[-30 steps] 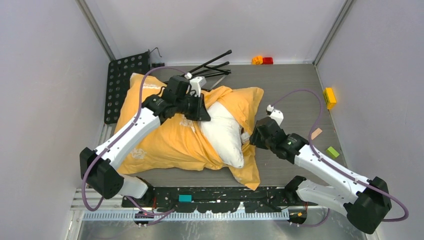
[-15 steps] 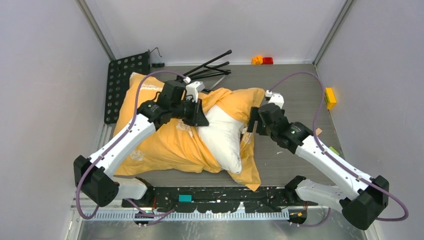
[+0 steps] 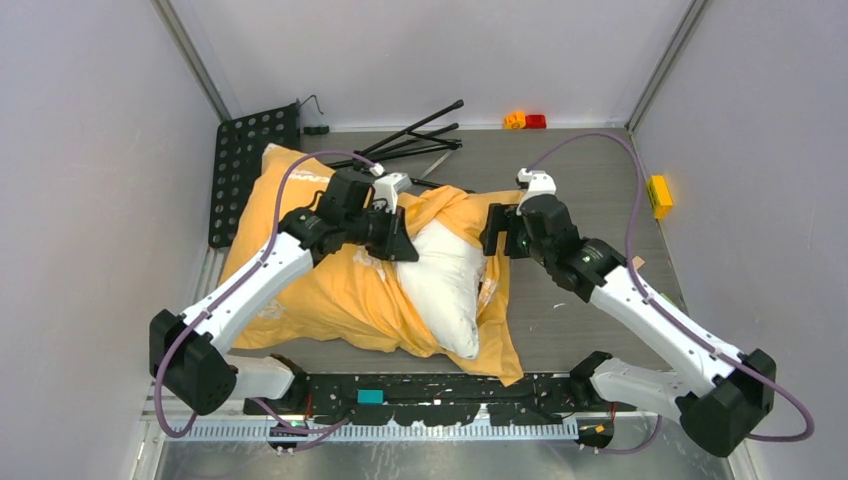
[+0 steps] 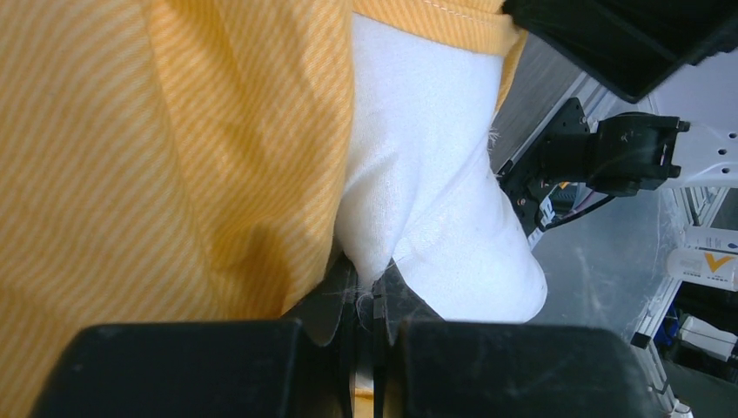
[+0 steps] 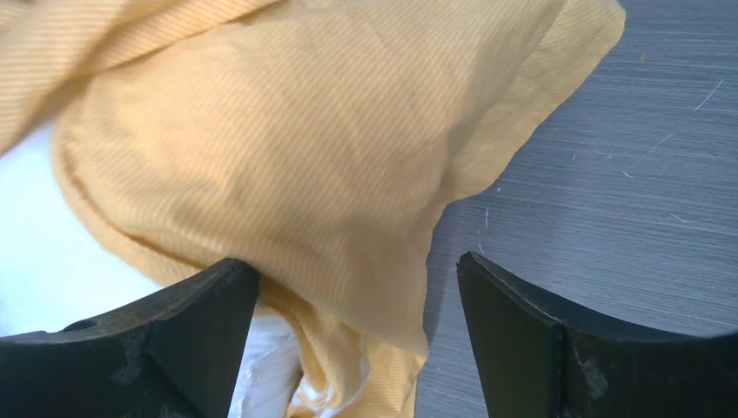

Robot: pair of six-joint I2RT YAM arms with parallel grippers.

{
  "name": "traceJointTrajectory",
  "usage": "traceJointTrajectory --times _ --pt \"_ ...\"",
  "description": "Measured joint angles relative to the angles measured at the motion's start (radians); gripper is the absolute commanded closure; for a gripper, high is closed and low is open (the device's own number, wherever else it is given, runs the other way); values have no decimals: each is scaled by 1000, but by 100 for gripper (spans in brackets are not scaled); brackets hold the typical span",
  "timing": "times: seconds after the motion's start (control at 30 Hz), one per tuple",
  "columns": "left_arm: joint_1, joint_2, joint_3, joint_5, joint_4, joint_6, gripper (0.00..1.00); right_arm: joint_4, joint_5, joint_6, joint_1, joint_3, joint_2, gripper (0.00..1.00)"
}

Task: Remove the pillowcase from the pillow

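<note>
The pillowcase (image 3: 330, 285) lies orange-yellow side out across the left and middle of the table. The white pillow (image 3: 445, 280) bulges out of its open right end. My left gripper (image 3: 400, 240) sits at the pillow's far left edge. In the left wrist view it (image 4: 374, 292) is shut on a pinched fold of the pillow (image 4: 435, 174), right beside the pillowcase (image 4: 174, 157). My right gripper (image 3: 497, 235) stands open at the pillowcase's far right corner. In its wrist view the gripper (image 5: 355, 259) straddles a loose fold of the pillowcase (image 5: 305, 131), with a bit of pillow (image 5: 52, 244) at the left.
Black tripod legs (image 3: 420, 135) and a perforated black plate (image 3: 245, 160) lie behind the pillow. Small blocks sit at the back (image 3: 525, 121) and along the right wall: yellow (image 3: 658, 195), tan (image 3: 633, 267), green (image 3: 665, 305). Grey table (image 5: 609, 174) shows to the right.
My right gripper has opened wide and moved from the pillow's right side toward the far right corner of the pillowcase. The left gripper stays shut, shifted slightly.
</note>
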Motion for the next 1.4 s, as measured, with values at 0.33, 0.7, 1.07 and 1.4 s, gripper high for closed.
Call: traceJointTrajectory --times 0.33,0.7,1.07,1.4 --pt "-1 -5 -5 8 7 12 100 -18 12 15 -103 44 233 12" --pt "-1 -140 -3 -6 -94 19 100 34 -54 142 -426 -14 348 12" --pt "-1 -182 -2 -16 -134 26 100 50 -194 129 -452 -35 273 15" --pt "-1 -178 -2 4 -148 20 100 63 -333 82 -414 -26 -6 16"
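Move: Under the right hand, about 5 cm ahead, 2 cm to its left and 7 cm lower, lies the loose mouth flap of the orange pillowcase. From this hand the white pillow's exposed end is some 9 cm left, 7 cm back and 7 cm lower; the black stand's near rod end is about 10 cm ahead, 4 cm left and 13 cm lower. The left hand already pinches the pillow, whose exposed middle lies roughly 7 cm to its right, 4 cm back and 6 cm lower; the flap is 8 cm ahead, 14 cm right and 7 cm lower. Sweeping with open fingers, the right hand dips about 12 cm and swings out to its right and slightly forward across the flap side of the pillow, turning clockwise some 30 degrees, then rises again and comes partly back left. The left hand keeps its pinch on the pillow and draws it about 5 cm back, up and to the left. ##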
